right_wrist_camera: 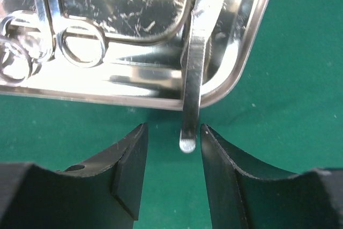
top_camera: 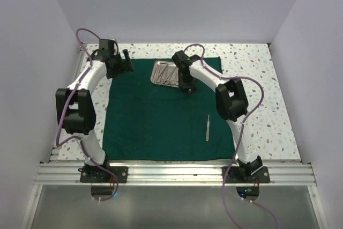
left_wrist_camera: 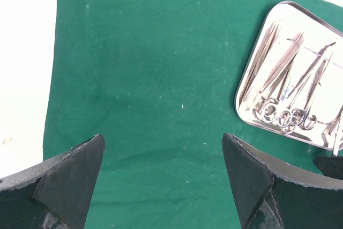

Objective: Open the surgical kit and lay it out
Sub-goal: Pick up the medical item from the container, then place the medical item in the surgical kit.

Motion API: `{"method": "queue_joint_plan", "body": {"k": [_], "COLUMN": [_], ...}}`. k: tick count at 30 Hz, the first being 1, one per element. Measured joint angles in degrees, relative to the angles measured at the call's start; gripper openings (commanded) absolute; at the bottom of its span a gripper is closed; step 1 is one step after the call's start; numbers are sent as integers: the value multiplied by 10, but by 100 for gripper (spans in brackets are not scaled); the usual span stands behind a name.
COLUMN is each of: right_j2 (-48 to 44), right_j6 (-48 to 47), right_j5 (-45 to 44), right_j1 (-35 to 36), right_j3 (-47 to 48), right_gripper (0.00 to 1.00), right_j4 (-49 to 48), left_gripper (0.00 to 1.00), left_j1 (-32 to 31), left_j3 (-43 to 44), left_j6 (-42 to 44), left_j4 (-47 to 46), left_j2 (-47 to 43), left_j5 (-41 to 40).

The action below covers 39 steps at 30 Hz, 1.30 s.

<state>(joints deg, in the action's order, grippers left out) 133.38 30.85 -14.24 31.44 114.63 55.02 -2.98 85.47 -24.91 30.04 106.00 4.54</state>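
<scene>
The surgical kit's dark green cloth (top_camera: 161,127) lies spread flat on the table. The shiny steel tray (top_camera: 165,73) rests on the cloth's far part and holds several scissors and forceps (left_wrist_camera: 289,95). One pair of slim tweezers (top_camera: 208,128) lies alone on the cloth at the right. My right gripper (right_wrist_camera: 174,132) is at the tray's near rim (right_wrist_camera: 107,99). Its jaws stand open on either side of the rounded end of another pair of tweezers (right_wrist_camera: 193,79) that juts over the rim, a gap showing on both sides. My left gripper (left_wrist_camera: 163,148) hangs wide open above bare cloth (left_wrist_camera: 150,79), left of the tray.
The cloth sits on a speckled white tabletop (top_camera: 268,105) enclosed by pale walls at the back and both sides. An aluminium rail (top_camera: 171,174) carrying both arm bases runs along the near edge. Ring handles of scissors (right_wrist_camera: 80,46) lie inside the tray, close to the right fingers.
</scene>
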Motion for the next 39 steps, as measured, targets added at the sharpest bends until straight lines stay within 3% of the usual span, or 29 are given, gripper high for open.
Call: {"method": "queue_joint_plan", "body": {"k": [3, 5, 10, 13, 23, 27, 32, 39], "right_j2": [15, 22, 23, 23, 10, -51, -202, -347], "right_j6": [-2, -3, -6, -9, -10, -10, -1, 44], "right_j5": [-2, -2, -13, -13, -17, -17, -15, 0], "right_j1": [0, -1, -2, -6, -8, -8, 1, 33], "right_j3": [11, 16, 17, 17, 17, -15, -157, -364], "right_gripper": [46, 40, 9, 0, 0, 0, 0, 0], "right_j4": [0, 0, -1, -1, 13, 18, 14, 17], "left_gripper": [95, 95, 95, 95, 95, 95, 94, 94], "left_j1": [0, 0, 0, 0, 0, 0, 2, 9], "left_j3": [0, 0, -2, -2, -2, -2, 42, 228], "left_j6": [0, 0, 0, 0, 0, 0, 0, -10], "left_j4": [0, 0, 0, 0, 0, 0, 11, 25], "left_j2": [0, 0, 0, 0, 0, 0, 32, 177], "left_j5": [0, 0, 0, 0, 0, 0, 0, 5]}}
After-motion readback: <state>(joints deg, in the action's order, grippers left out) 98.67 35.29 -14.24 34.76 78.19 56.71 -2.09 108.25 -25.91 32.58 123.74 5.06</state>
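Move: The medical item, a slim metal handle poking over the tray's near right corner, has its near end almost between the right fingers, its middle about 6 cm ahead, 1 cm right and 1 cm lower. The tray's middle is some 8 cm ahead and 7 cm left; the laid-out scalpel lies about 20 cm back, 8 cm right, 3 cm lower. From the left hand the item's middle is roughly 30 cm right, 2 cm ahead, 10 cm lower. The right hand eases down and forward about 1 cm, its half-open fingers closing on the item's near end, then lifts it some 8 cm and swings about 14 cm back and 6 cm right towards the laid-out scalpel, sinking slightly at the end and keeping its pinch. Late on, the open left hand glides about 8 cm forward, touching nothing. ##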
